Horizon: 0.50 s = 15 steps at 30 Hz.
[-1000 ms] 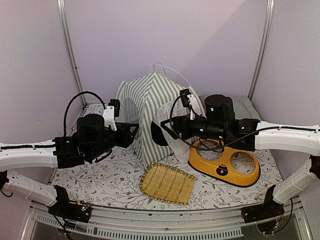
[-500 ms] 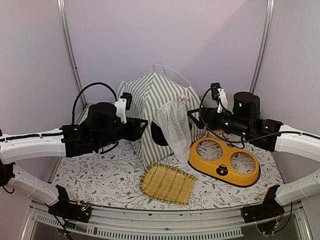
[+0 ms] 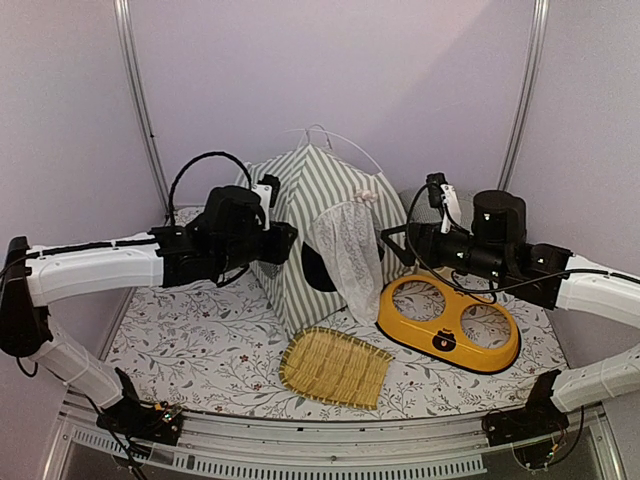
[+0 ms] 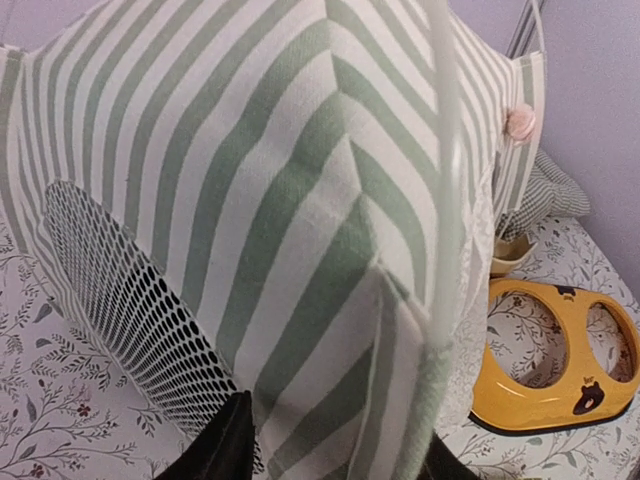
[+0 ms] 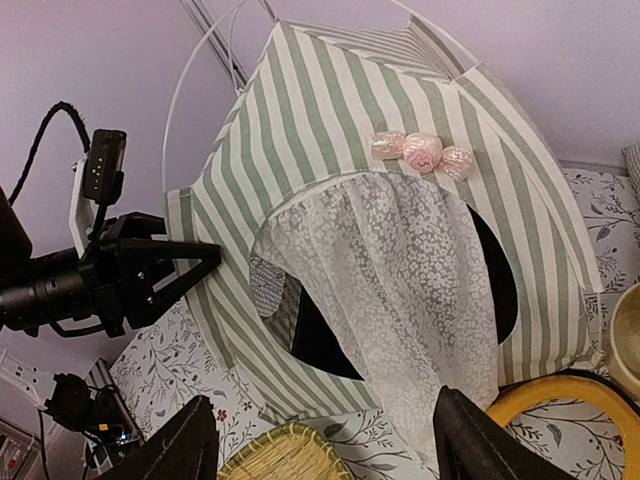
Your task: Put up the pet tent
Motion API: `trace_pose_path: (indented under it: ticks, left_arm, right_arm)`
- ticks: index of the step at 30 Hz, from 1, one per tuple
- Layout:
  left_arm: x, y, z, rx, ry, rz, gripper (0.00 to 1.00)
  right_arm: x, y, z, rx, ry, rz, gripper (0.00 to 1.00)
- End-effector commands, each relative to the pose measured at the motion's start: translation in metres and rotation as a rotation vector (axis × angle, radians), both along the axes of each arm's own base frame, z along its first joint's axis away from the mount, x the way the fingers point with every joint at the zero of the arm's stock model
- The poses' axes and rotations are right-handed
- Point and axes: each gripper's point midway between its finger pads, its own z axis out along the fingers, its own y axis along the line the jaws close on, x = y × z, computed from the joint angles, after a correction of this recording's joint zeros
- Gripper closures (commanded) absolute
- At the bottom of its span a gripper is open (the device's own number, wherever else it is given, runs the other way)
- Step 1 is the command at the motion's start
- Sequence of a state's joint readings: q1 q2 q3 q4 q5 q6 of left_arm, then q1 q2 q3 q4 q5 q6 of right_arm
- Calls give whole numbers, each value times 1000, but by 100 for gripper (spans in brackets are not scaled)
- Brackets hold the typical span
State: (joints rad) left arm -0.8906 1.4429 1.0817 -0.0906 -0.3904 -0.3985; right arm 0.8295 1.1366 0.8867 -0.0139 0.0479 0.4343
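The pet tent [image 3: 320, 200] stands upright at the back middle, striped grey-green and white, its lace curtain [image 3: 350, 250] hanging over the dark door. Thin white poles [image 3: 340, 140] arc above its peak. My left gripper [image 3: 285, 243] is at the tent's front left corner. In the left wrist view the striped corner [image 4: 280, 200] fills the gap of that gripper [image 4: 335, 435], beside the mesh window [image 4: 120, 300]; whether the fingers press the fabric is unclear. My right gripper [image 3: 385, 240] hangs open just right of the curtain, touching nothing. The right wrist view has this gripper [image 5: 325, 400] facing the tent [image 5: 330, 130] and curtain [image 5: 420, 270].
A yellow double-bowl feeder [image 3: 450, 325] lies right of the tent, under the right arm. A woven bamboo tray [image 3: 335, 367] sits in front of the tent. A checked cushion [image 3: 495, 212] lies at the back right. A floral cloth [image 3: 200, 350] covers the table; metal posts [image 3: 140, 100] stand behind.
The left arm has swung right, up to the tent's corner. The right arm has drawn back to the right, away from the door, and the curtain now hangs free.
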Motion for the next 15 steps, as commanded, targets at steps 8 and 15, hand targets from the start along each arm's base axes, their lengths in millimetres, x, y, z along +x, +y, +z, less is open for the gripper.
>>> trace_pose_path:
  ticks: [8, 15]
  left_arm:
    - [28, 10, 2, 111, -35, 74, 85]
    - [39, 37, 15, 138, -73, 154, 100]
  right_arm:
    - [-2, -13, 1, 14, 8, -30, 1]
    - [-2, -13, 2, 4, 4, -26, 1]
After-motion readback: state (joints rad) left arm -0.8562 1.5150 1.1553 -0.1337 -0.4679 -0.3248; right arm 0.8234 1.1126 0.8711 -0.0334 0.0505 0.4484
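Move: The tent rod at the near corner is about 2 cm ahead of the left hand and 2 cm to its right, at fingertip height, by the right-hand finger. The lace curtain hangs some 12 cm to the hand's right, 4 cm farther out and 10 cm lower; the woven mat lies about 16 cm back, 9 cm right and 23 cm below. From the idle right hand, the rod is roughly 16 cm left, 7 cm ahead and 4 cm down. The left fingers, part-open at first, shut fully on the tent's thin rod and pinch it at the near corner. Meanwhile the hand eases about 3 cm forward to the rod, then also drifts a centimetre or so left as the grip closes, rolling some 5 to 10 degrees so its left side rises. ##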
